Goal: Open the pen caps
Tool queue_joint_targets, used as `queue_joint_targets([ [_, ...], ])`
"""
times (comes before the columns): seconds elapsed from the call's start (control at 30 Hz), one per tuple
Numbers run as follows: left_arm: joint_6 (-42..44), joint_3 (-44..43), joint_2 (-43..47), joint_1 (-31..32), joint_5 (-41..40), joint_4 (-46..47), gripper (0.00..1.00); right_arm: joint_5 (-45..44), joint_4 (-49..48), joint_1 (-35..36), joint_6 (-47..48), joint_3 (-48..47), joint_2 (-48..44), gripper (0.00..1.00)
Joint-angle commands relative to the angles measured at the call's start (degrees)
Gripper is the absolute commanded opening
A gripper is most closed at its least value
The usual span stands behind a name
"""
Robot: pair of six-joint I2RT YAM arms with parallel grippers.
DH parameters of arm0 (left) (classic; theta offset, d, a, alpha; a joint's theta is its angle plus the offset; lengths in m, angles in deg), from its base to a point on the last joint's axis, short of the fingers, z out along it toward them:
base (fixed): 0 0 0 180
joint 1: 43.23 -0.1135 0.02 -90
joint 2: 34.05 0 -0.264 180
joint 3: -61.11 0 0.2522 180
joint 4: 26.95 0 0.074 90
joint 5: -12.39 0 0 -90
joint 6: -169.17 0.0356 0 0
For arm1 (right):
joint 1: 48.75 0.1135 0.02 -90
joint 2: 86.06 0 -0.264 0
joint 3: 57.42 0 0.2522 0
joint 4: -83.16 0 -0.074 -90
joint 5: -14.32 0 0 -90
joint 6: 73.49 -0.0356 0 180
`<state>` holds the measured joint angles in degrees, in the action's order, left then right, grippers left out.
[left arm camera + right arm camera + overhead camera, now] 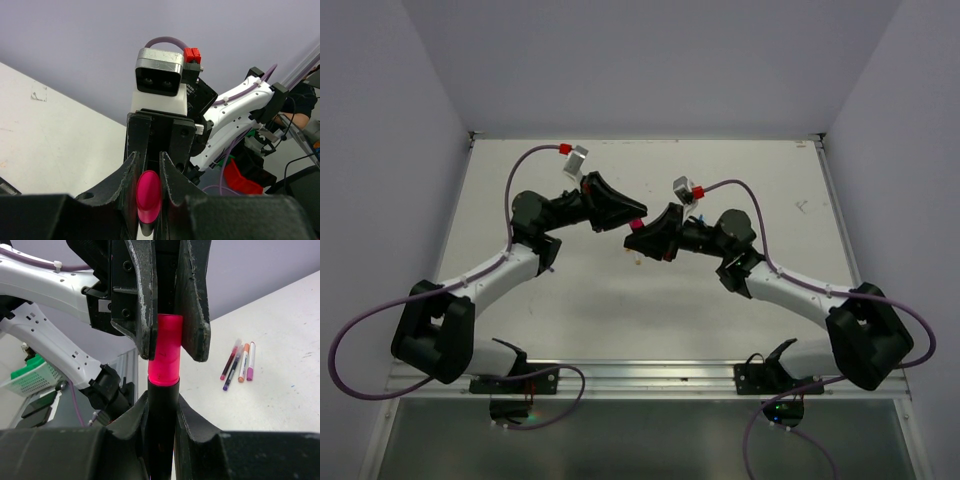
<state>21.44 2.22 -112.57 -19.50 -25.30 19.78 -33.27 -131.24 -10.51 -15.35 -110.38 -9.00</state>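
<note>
A stubby black highlighter (162, 430) with a pink cap (167, 350) is held in the air between both grippers over the middle of the table (580, 300). My right gripper (162, 400) is shut on the black body. My left gripper (148, 160) is shut on the pink cap (148, 196), whose rounded end shows between its fingers. The cap's rim sits against the end of the body. From above, the two grippers meet tip to tip around the pink cap (635, 225). Several thin capped pens (239, 364) lie side by side on the table beyond.
The white table is walled at the back and on both sides. In the left wrist view, the right arm's camera (159, 75) faces me closely. A red bin (242, 180) and a green basket (32, 377) stand off the table.
</note>
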Motion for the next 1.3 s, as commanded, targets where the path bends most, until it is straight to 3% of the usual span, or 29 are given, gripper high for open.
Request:
queue_joint_targets([
  [0.0, -0.5, -4.6, 3.3, -5.9, -21.0, 18.0, 0.0, 12.9, 11.5, 1.1, -0.7, 6.3, -0.2, 0.0],
  [0.13, -2.1, -2.7, 4.3, -7.9, -19.1, 17.6, 0.01, 12.6, 11.6, 0.3, -1.7, 6.5, -2.6, 0.0],
  [0.2, -3.2, -1.7, 4.8, -8.8, -17.2, 16.9, 0.14, 13.0, 12.0, 0.0, -1.7, 6.5, -2.9, 0.0],
  [0.27, -3.8, -0.8, 5.4, -9.3, -15.2, 16.6, 0.34, 13.5, 12.2, -0.4, -2.2, 6.1, -2.9, 0.0],
  [0.3, -3.7, -0.8, 5.7, -9.4, -14.8, 15.9, 0.34, 13.5, 12.4, -0.4, -2.2, 6.1, -3.0, 0.0],
  [0.53, -1.8, -0.6, 8.6, -9.4, -10.8, 7.5, 0.66, 13.5, 17.0, -0.3, 0.0, 2.5, -4.4, 0.0],
  [0.63, -1.9, 0.3, 9.5, -9.3, -8.6, 5.0, 0.73, 12.5, 16.6, -0.3, -0.8, 0.3, -5.2, 0.0],
  [0.97, -0.2, 6.7, 14.0, -5.2, -9.8, 0.9, 0.78, 7.2, 12.8, -0.4, -3.6, -7.9, -5.1, 0.0],
  [1.27, 1.0, 6.7, 12.4, -0.9, -11.7, 0.9, 0.8, 6.3, 5.5, -0.3, -8.2, -11.8, -0.6, 0.0],
])
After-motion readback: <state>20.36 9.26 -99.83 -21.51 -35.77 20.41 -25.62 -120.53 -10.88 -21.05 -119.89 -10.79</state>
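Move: The pink cap is already between my left fingers, its middle roughly 1 cm back, 1 cm right and 2 cm below my left hand. The black pen body is in my right hand, with the cap about 4 cm left, 3 cm forward and 5 cm above it. On the table, some 34 cm below my left hand, the yellow marker lies about 8 cm ahead and 2 cm right, and the loose pens about 9 cm ahead and 24 cm left. Pulling at the pink cap against my right hand's hold on the pen, I open my left fingers wide and let go. The hands spring apart: my left goes about 10 cm left, up and forward, swinging counter-clockwise, then eases back and down, a little right. My right, still gripping, dips about 7 cm down and 5 back, tipping, then rises about 11 cm, coming partly forward and levelling. ##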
